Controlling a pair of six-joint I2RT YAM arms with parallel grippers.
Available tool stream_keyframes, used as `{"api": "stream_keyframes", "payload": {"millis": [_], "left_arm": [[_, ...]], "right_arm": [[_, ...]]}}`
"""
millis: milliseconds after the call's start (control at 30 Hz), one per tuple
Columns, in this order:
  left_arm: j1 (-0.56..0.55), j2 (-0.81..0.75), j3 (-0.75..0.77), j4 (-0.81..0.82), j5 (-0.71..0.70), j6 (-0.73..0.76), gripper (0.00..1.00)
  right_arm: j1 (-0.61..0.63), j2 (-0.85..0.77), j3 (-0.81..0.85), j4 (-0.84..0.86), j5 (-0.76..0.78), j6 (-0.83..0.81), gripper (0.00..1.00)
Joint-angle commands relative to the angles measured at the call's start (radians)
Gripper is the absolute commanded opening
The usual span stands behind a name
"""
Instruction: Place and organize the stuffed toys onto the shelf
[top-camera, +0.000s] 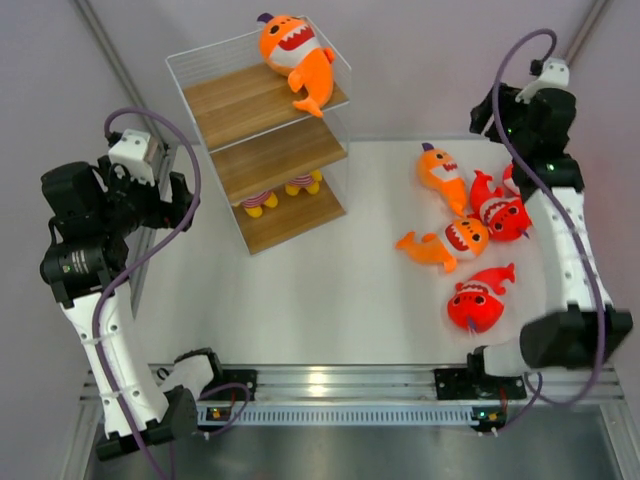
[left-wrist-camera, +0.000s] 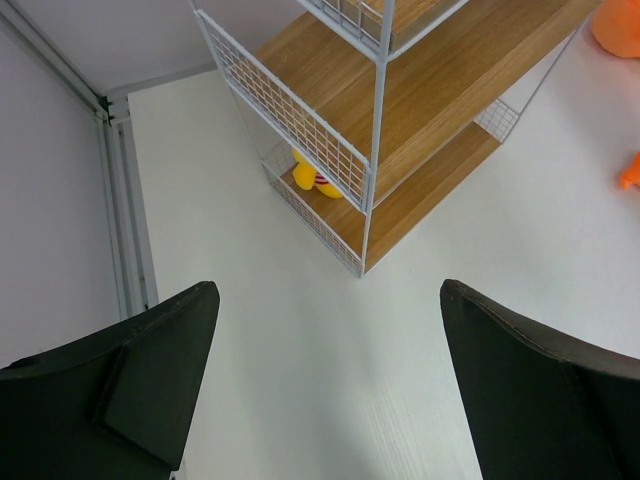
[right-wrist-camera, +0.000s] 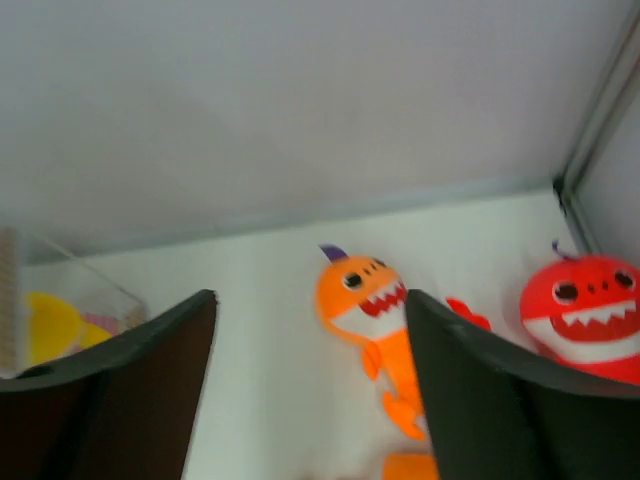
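Observation:
The shelf (top-camera: 240, 105) stands at the back left, with one orange stuffed toy (top-camera: 295, 52) lying on its top board. Several more stuffed toys lie on the table at the right: an orange shark (top-camera: 442, 170), a red one (top-camera: 503, 215), another orange one (top-camera: 452, 242) and a red one (top-camera: 477, 305) nearest the front. My left gripper (left-wrist-camera: 330, 290) is open over bare table, short of the shelf (left-wrist-camera: 450, 80) corner. My right gripper (right-wrist-camera: 310, 295) is open and empty, held high at the back right, with an orange shark (right-wrist-camera: 365, 300) and a red shark (right-wrist-camera: 585, 315) below it.
Small yellow-footed figures (top-camera: 285, 190) sit on the shelf's lowest board, one of them (left-wrist-camera: 315, 180) visible through the wire mesh. Metal frame posts (top-camera: 105, 45) rise at the back corners. A rail (top-camera: 330, 380) runs along the front edge between the arm bases.

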Motion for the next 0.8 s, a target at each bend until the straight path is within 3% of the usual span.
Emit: {"api": "stream_keyframes", "payload": {"millis": [0,100,300,567,767], "left_arm": [[0.000,-0.019,-0.013,0.028,-0.020,0.011,0.98],[0.000,-0.013,-0.021,0.028,-0.050,0.019,0.98],[0.000,0.005,-0.026,0.028,-0.079,0.016,0.98],[0.001,0.041,-0.026,0.028,-0.093,0.011,0.98],[0.001,0.062,-0.020,0.029,-0.076,-0.007,0.98]], "right_arm": [[-0.149,0.269,-0.062,-0.053,-0.124,0.059,0.68],[-0.190,0.428,-0.016,-0.049,-0.167,0.050,0.54],[-0.201,0.666,0.095,-0.069,-0.166,-0.007,0.49],[-0.195,0.701,-0.063,0.023,-0.275,-0.001,0.46],[-0.134,0.682,-0.106,0.005,-0.210,-0.068,0.48]]}}
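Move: The upper orange shark lies about 38 cm below my right hand, some 10 cm ahead and 1 cm to its right. At the same height, a red shark lies about 15 cm right of that shark and 7 cm nearer me. The lower orange shark is about 18 cm nearer me than the upper one and roughly 2 cm left of it. From my left hand the upper orange shark is about 27 cm ahead, 58 cm right and 36 cm below. I swoop my right hand down about 38 cm onto the upper orange shark, reaching forward and right on the way and tipping the fingers some 45 degrees downward. Near the toy I ease back left about 4 cm and sink a little more. I narrow the wide-open fingers to about half, so their tips straddle and touch its body below the head. My empty left hand drifts slightly down, forward and left. ##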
